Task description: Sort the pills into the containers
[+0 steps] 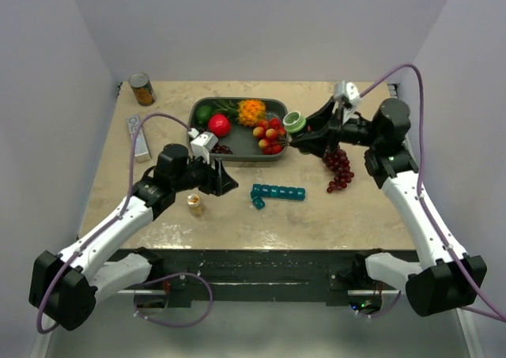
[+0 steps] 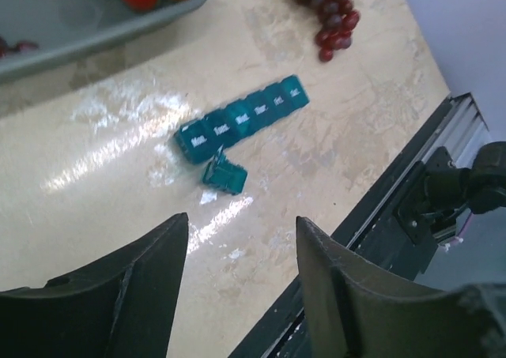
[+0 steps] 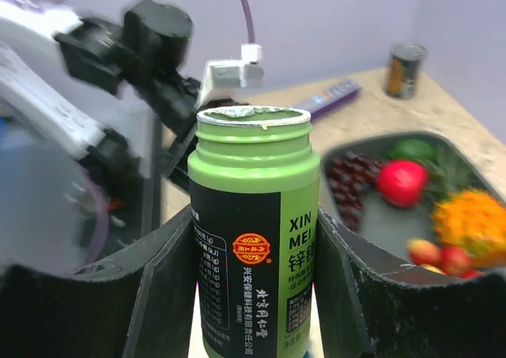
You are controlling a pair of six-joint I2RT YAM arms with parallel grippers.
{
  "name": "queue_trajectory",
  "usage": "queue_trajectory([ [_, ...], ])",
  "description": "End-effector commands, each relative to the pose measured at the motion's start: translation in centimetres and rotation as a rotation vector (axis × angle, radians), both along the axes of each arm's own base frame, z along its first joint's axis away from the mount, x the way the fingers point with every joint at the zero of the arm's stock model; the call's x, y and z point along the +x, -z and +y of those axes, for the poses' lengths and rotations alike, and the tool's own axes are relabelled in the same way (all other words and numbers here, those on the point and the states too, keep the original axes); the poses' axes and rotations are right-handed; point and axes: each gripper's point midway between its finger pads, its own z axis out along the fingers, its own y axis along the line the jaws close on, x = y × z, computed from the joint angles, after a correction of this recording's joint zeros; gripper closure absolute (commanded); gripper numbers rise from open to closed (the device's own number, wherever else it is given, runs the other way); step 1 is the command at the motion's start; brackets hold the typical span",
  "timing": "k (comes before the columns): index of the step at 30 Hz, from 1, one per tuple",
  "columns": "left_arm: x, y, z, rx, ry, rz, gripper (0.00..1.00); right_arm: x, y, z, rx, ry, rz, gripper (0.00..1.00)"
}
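The containers (image 1: 278, 193) are a teal strip of cells lying mid-table, with one separate teal cell (image 1: 258, 203) at its left end. In the left wrist view the strip (image 2: 241, 119) and the loose cell (image 2: 224, 172) lie ahead of my left gripper (image 2: 241, 225), which is open and empty above bare tabletop. My right gripper (image 3: 253, 216) is shut on an uncapped green pill bottle (image 3: 253, 160), held over the tray's right end (image 1: 294, 122). No pills show.
A grey fruit tray (image 1: 237, 154) sits at the back centre and dark grapes (image 1: 338, 167) lie to its right. A small gold item (image 1: 195, 205) stands under my left arm. A tin can (image 1: 141, 88) and a remote (image 1: 139, 135) are at the back left.
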Motion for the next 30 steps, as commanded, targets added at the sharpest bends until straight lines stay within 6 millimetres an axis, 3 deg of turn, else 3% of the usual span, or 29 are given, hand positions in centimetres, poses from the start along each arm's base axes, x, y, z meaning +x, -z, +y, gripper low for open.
queue_trajectory([
  [1,0.6,2.5,-0.7,0.045,-0.062,0.043,0.39,-1.8,5.2,1.2,-0.250,0.042,-0.211,1.00],
  [5,0.7,2.8,0.3,0.124,-0.072,0.009,0.37,-1.8,12.0,-0.5,-0.475,-0.028,-0.262,1.00],
  [8,1.2,0.6,1.1,0.162,-0.074,-0.090,0.35,-2.6,15.5,-0.5,-0.551,-0.114,-0.261,1.00],
  [12,1.2,-1.7,2.5,0.159,-0.111,-0.228,0.25,-2.5,18.7,0.2,-0.655,-0.147,-0.261,1.00],
  [14,1.4,-1.8,3.1,0.151,-0.145,-0.266,0.19,-2.1,20.1,0.4,-0.710,-0.141,-0.244,1.00],
  [16,1.2,-3.0,3.8,0.138,-0.171,-0.336,0.13,-1.6,21.6,0.5,-0.755,-0.136,-0.211,1.00],
  [19,1.6,-4.6,6.2,0.173,-0.277,-0.424,0.03,-1.1,23.3,0.8,-0.836,-0.133,-0.184,1.00],
  [22,1.5,-6.3,7.4,0.163,-0.333,-0.496,0.00,-0.9,24.9,1.3,-0.904,-0.137,-0.161,1.00],
  [30,1.9,-6.0,9.6,0.226,-0.436,-0.468,0.00,-0.3,27.5,2.7,-1.016,-0.153,-0.104,1.00],
])
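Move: The open pill cell, broken off the teal pill organizer, lies roughly 12 cm to the right hand's left, level with it fore and aft and about 36 cm below; this hand already holds the uncapped green bottle upright. The organizer's middle is some 8 cm right of the cell and 5 cm farther out. From the left hand the cell is about 7 cm ahead, 12 cm right and 17 cm down, and the clear pill jar about 14 cm left, 2 cm ahead and 14 cm down. Lower the right gripper nearly 30 cm towards the open cell, keeping its grip on the green bottle and rolling so the fingers tip down and the mouth leans left some 55 degrees. Dip the left gripper briefly, then bring it up and left, away from the cell, opening it fully as its fingers tilt up and turn counter-clockwise. ##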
